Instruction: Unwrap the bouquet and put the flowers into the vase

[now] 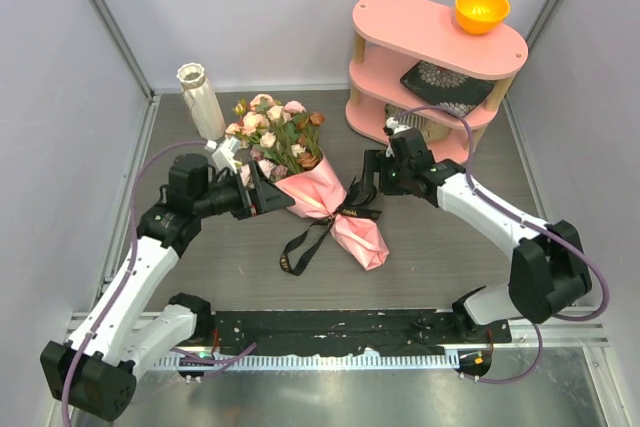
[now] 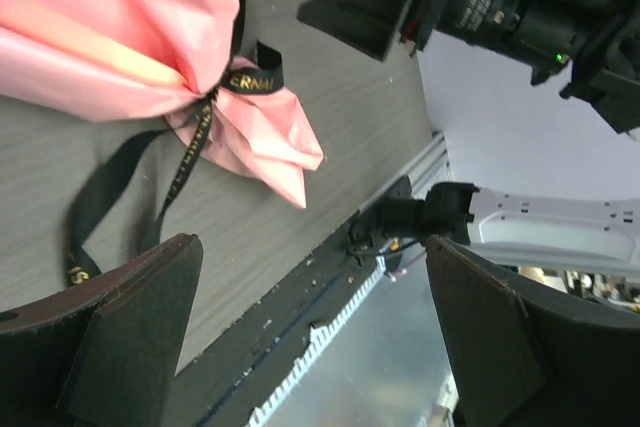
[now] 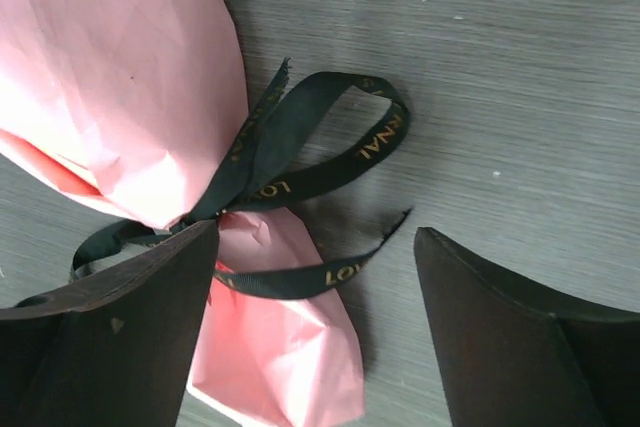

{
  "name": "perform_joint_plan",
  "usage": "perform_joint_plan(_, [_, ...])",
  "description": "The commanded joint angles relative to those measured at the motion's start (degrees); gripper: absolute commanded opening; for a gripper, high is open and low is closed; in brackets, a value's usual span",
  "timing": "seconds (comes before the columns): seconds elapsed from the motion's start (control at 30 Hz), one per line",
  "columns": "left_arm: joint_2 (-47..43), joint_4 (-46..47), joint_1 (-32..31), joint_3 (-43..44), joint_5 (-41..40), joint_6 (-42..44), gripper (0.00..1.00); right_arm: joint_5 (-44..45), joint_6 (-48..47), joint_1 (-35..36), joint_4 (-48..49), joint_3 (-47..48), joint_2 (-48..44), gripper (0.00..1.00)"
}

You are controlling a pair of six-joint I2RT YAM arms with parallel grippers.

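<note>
The bouquet [image 1: 318,192] lies on the table in its pink paper cone, with the flowers [image 1: 275,135] pointing toward the back left. A black ribbon [image 1: 345,215] ties its narrow neck, and loose tails trail toward the front. The white ribbed vase [image 1: 203,99] stands upright at the back left. My left gripper [image 1: 265,190] is open beside the wrap's left side, holding nothing. In the left wrist view the wrap [image 2: 110,27] and ribbon [image 2: 200,117] lie beyond the gripper [image 2: 315,327]. My right gripper [image 1: 362,185] hovers open over the knot. A ribbon tail [image 3: 330,269] lies between the right gripper's [image 3: 315,282] fingers.
A pink three-tier shelf [image 1: 440,47] stands at the back right, with an orange bowl [image 1: 481,9] on top and a dark patterned object [image 1: 445,87] on the middle tier. Grey walls close in both sides. A black rail [image 1: 340,327] runs along the near table edge.
</note>
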Motion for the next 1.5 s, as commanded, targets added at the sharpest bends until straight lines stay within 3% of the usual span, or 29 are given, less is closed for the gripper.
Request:
perform_joint_plan(0.0, [1.5, 11.8, -4.3, -0.6, 4.5, -4.6, 0.97, -4.6, 3.2, 0.0, 10.2, -2.0, 2.1, 0.79])
perform_joint_plan(0.07, [5.2, 13.1, -8.1, -0.5, 3.0, -4.3, 0.94, -5.9, 6.0, -0.3, 16.1, -4.5, 2.9, 0.65])
perform_joint_plan(0.17, [9.2, 13.8, -13.6, 0.1, -4.8, -3.4, 0.88, -9.6, 10.3, -0.5, 22.6, -6.3, 5.0, 0.55])
perform_joint_plan(0.3, [12.7, 13.3, -17.6, 1.1, -12.5, -2.4, 0.81, -11.4, 15.6, -0.6, 31.2, -9.5, 5.9, 0.54])
perform_joint_plan(0.43, [15.3, 13.3, -20.5, 1.4, -16.4, -2.3, 0.77, -11.3, 19.6, -0.6, 37.4, -12.1, 7.3, 0.35])
perform_joint_plan(0.57, [17.0, 14.2, -22.6, 1.2, -17.2, -3.2, 0.77, -11.4, 21.4, -0.7, 41.3, -12.8, 9.5, 0.34])
perform_joint_plan(1.0, [18.3, 14.0, -24.3, 0.5, -20.5, -3.2, 0.78, -12.5, 22.8, -0.8, 44.1, -12.2, 15.2, 0.39])
perform_joint_plan(1.13, [19.3, 14.0, -24.3, 0.8, -24.2, -3.2, 0.78, -12.7, 22.4, -0.8, 44.3, -12.6, 13.8, 0.13])
perform_joint_plan(1.23, [21.2, 11.9, -24.2, 3.5, -30.0, -1.2, 0.77, -11.9, 20.8, -0.7, 41.7, -12.6, 9.7, 0.02])
perform_joint_plan(1.43, [31.2, 9.3, -22.2, 14.3, -31.0, 5.6, 0.70, -12.8, 16.2, -0.7, 34.4, -10.4, 0.9, 0.01])
perform_joint_plan(1.47, [32.7, 9.3, -21.7, 15.0, -31.7, 5.9, 0.61, -15.1, 16.0, -0.7, 34.2, -10.2, -1.1, 0.01])
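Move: The black ribbon's upstanding end lies some 7 cm left of the right hand, 4 cm ahead and 6 cm below it. The knot is about level with that hand, 9 cm to its left; the wrapper's narrow end sits about 8 cm back and 4 cm left, both 8 or 9 cm below. From the left hand, the knot is roughly 14 cm right, 3 cm ahead and 20 cm below; the ribbon end is 16 cm right, 7 cm ahead and 18 cm below. The right fingers shut on the black ribbon's end after travelling about 7 cm left, 6 cm down and slightly forward, the hand rolling some 25 degrees left-side-up; still pinching, it then rises about 4 cm. Meanwhile the left hand comes 9 cm right and 8 cm down towards the knot, fingers narrowing but open, pauses, then swings about 5 cm forward. ##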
